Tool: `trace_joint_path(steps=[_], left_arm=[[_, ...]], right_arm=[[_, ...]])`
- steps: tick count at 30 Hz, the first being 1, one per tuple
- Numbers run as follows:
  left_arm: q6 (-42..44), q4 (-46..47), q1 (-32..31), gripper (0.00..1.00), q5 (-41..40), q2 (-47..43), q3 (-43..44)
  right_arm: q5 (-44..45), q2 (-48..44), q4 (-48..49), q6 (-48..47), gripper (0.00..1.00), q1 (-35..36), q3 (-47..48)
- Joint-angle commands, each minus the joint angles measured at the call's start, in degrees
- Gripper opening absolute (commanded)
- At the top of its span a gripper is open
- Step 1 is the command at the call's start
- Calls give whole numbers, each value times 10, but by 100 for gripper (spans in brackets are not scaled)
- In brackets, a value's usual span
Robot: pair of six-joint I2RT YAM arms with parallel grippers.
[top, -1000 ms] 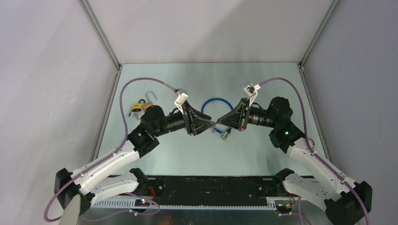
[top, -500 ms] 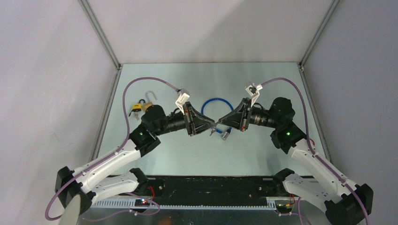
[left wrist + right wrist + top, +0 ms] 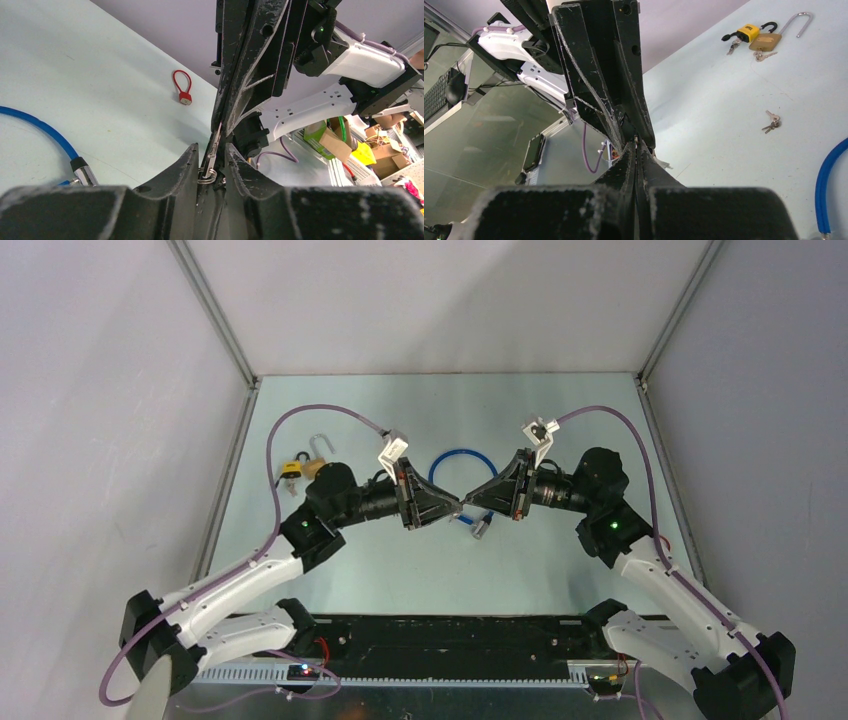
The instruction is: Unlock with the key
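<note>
In the left wrist view, a thin silver key [image 3: 214,149] with a wire ring [image 3: 207,175] hangs edge-on in mid-air over the middle of the table. My right gripper [image 3: 466,504] comes in from the right and is shut on the key's upper end; its fingers [image 3: 635,142] are pressed flat together. My left gripper [image 3: 454,506] meets it tip to tip. Its fingers [image 3: 191,159] are drawn in around the ring end, the left one touching the ring. A brass padlock [image 3: 314,464] with its shackle swung open lies at the far left beside a yellow padlock [image 3: 292,468].
A blue cable lock [image 3: 462,458] loops on the table behind the grippers, its metal end [image 3: 480,528] just under them. A small red padlock [image 3: 183,95] lies farther right. A spare bunch of keys [image 3: 770,121] lies loose on the table. Grey walls enclose the table.
The left gripper's jaws have narrowed around the ring end of the key, and the left arm has crept slightly right. The right gripper has kept its hold and barely moved.
</note>
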Motion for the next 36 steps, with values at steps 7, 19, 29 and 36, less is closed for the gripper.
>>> trace_joint_path(steps=[7, 19, 29, 36], left_arm=[[-5, 20, 3, 25, 17, 1, -4], [-5, 28, 2, 0, 21, -6, -10], [-40, 19, 12, 0, -91, -36, -68], [-136, -1, 58, 0, -156, -30, -130]], right_arm=[[3, -11, 17, -2, 0, -3, 24], [8, -6, 24, 6, 0, -4, 24], [190, -4, -86, 12, 50, -15, 24], [385, 92, -308, 0, 71, -9, 85]])
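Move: My hands meet fingertip to fingertip in the air. The key is in my right hand's shut fingers, about 1 cm to that hand's left, and between my left hand's half-open fingers, about 1 cm to its right. From the left hand, the cable lock's barrel lies about 11 cm ahead, 8 cm right and 30 cm below; the blue loop's middle is 22 cm ahead and 3 cm right. The loose keys lie 15 cm ahead and 13 cm left, as low. I hold both hands nearly still while my left fingers close fully on the key; only then do my right fingers spread wide and let go of it. The right hand then swings some 7 cm forward and 5 cm down, drifting right towards the barrel and turning about 25 degrees clockwise as its fingertips dip. Keeping its pinch, the left sinks about 7 cm while backing off forward and left, turning slightly counter-clockwise. ##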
